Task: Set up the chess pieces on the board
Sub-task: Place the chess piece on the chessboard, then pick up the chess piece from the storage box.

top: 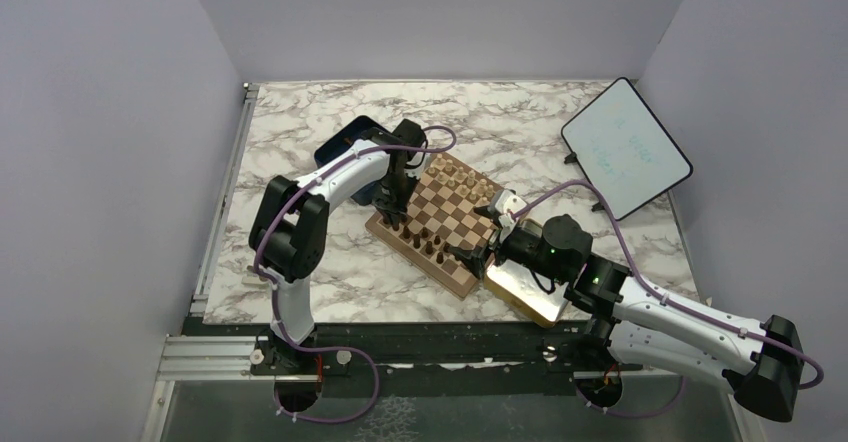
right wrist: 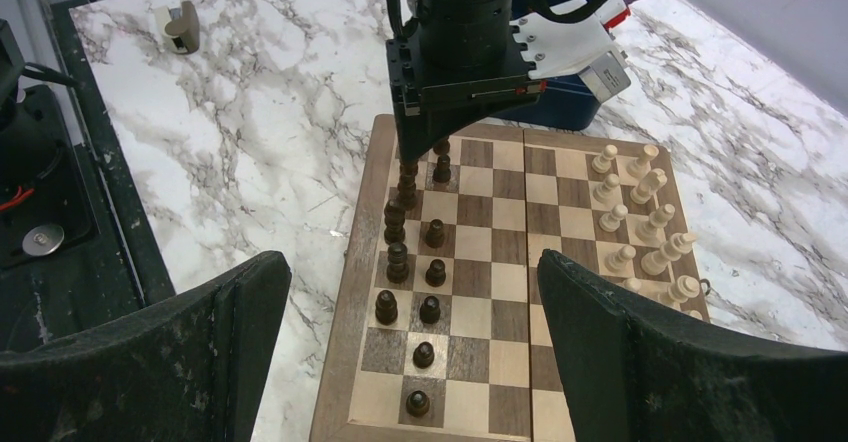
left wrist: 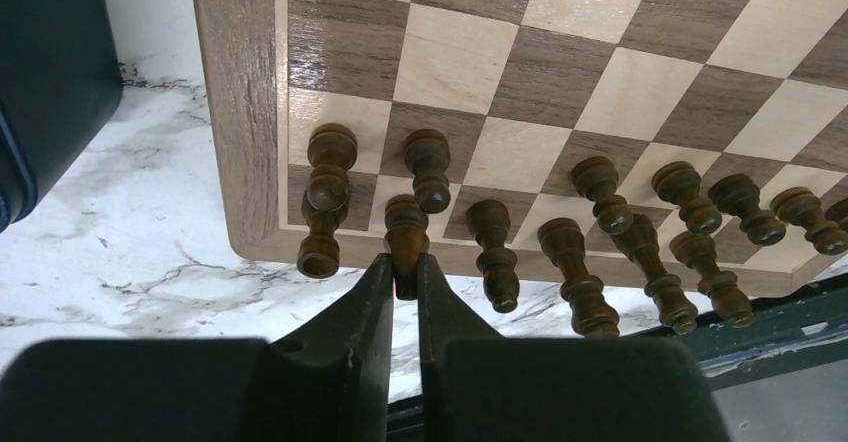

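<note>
The board (top: 455,207) lies mid-table, with dark chess pieces (top: 425,242) in two rows along its near-left edge. My left gripper (top: 392,214) hangs over that edge's far end. In the left wrist view its fingertips sit tight on either side of the top of one dark chess piece (left wrist: 405,227), which stands upright in the outer row of the board (left wrist: 620,92). My left gripper (left wrist: 405,262) is shut on it. My right gripper (top: 482,247) hovers over the board's near corner. In the right wrist view it (right wrist: 410,259) is open and empty above the dark rows (right wrist: 430,272).
Pale chessmen (top: 455,174) line the board's far side, also seen in the right wrist view (right wrist: 640,222). A dark blue box (top: 340,147) sits beyond the left arm. A gold-rimmed tray (top: 530,287) lies under the right arm. A white tablet (top: 625,147) leans at the back right.
</note>
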{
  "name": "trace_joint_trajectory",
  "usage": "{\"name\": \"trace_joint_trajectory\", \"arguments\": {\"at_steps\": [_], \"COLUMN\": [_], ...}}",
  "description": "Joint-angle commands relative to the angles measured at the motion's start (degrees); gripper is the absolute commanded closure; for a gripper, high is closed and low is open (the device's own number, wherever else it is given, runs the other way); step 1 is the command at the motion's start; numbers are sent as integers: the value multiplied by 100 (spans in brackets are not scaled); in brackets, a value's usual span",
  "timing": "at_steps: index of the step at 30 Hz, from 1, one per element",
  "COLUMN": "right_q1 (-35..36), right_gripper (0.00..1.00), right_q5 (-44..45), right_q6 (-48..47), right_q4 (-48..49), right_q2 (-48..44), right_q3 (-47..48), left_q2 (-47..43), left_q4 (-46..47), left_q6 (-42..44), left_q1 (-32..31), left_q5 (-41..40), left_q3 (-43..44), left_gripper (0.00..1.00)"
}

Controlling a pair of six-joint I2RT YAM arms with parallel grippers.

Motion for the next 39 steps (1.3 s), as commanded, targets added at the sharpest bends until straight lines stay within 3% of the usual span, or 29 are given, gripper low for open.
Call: {"name": "trace_joint_trajectory", "arguments": {"at_steps": [1,16,28,32,39], "right_q1": [24,24,24,24,24], "right_gripper": [0,0,0,0,0], "right_q5": [115,59,2,102,522], "right_q6": [-44,-112,2,219,588], "right_q4": [65,124,221,384,-112], "right_q2": [-90,110,175,169,366], "right_q3": [-62,2,37,17,442], "left_q2": [93,-307,-496,-540,-655], "left_q4": [-73,-155,-124,-14,983], "left_q6": [53,84,2,-83,-320], "left_q1": [-29,-38,-38,-30,168], "left_q5": [-178,-391,-490,-1199,-3126], "left_q3": [180,283,911,1173,1034], "left_gripper": [83,64,59,57,45]}}
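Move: At the left fingertips, a dark chess piece stands on the second square of the back row, its middle about 1 cm below the hand. The corner piece stands about 2 cm left and 2 cm ahead of the hand, a pawn about 2 cm right and 2 cm ahead, the third back-row piece about 2 cm right and 2 cm back. The blue tray's middle lies some 15 cm ahead and 7 cm left. From the right hand, the placed piece is about 9 cm ahead, 13 cm left and well below. Spreading its fingers around the dark piece, the left hand lets go almost in place. It then climbs clear, gaining speed, about 8 cm up and nearly as far forward, off the board and towards the blue tray. The fingers go on opening to about half, and the wrist tips the fingertips forward by some 25 degrees. ##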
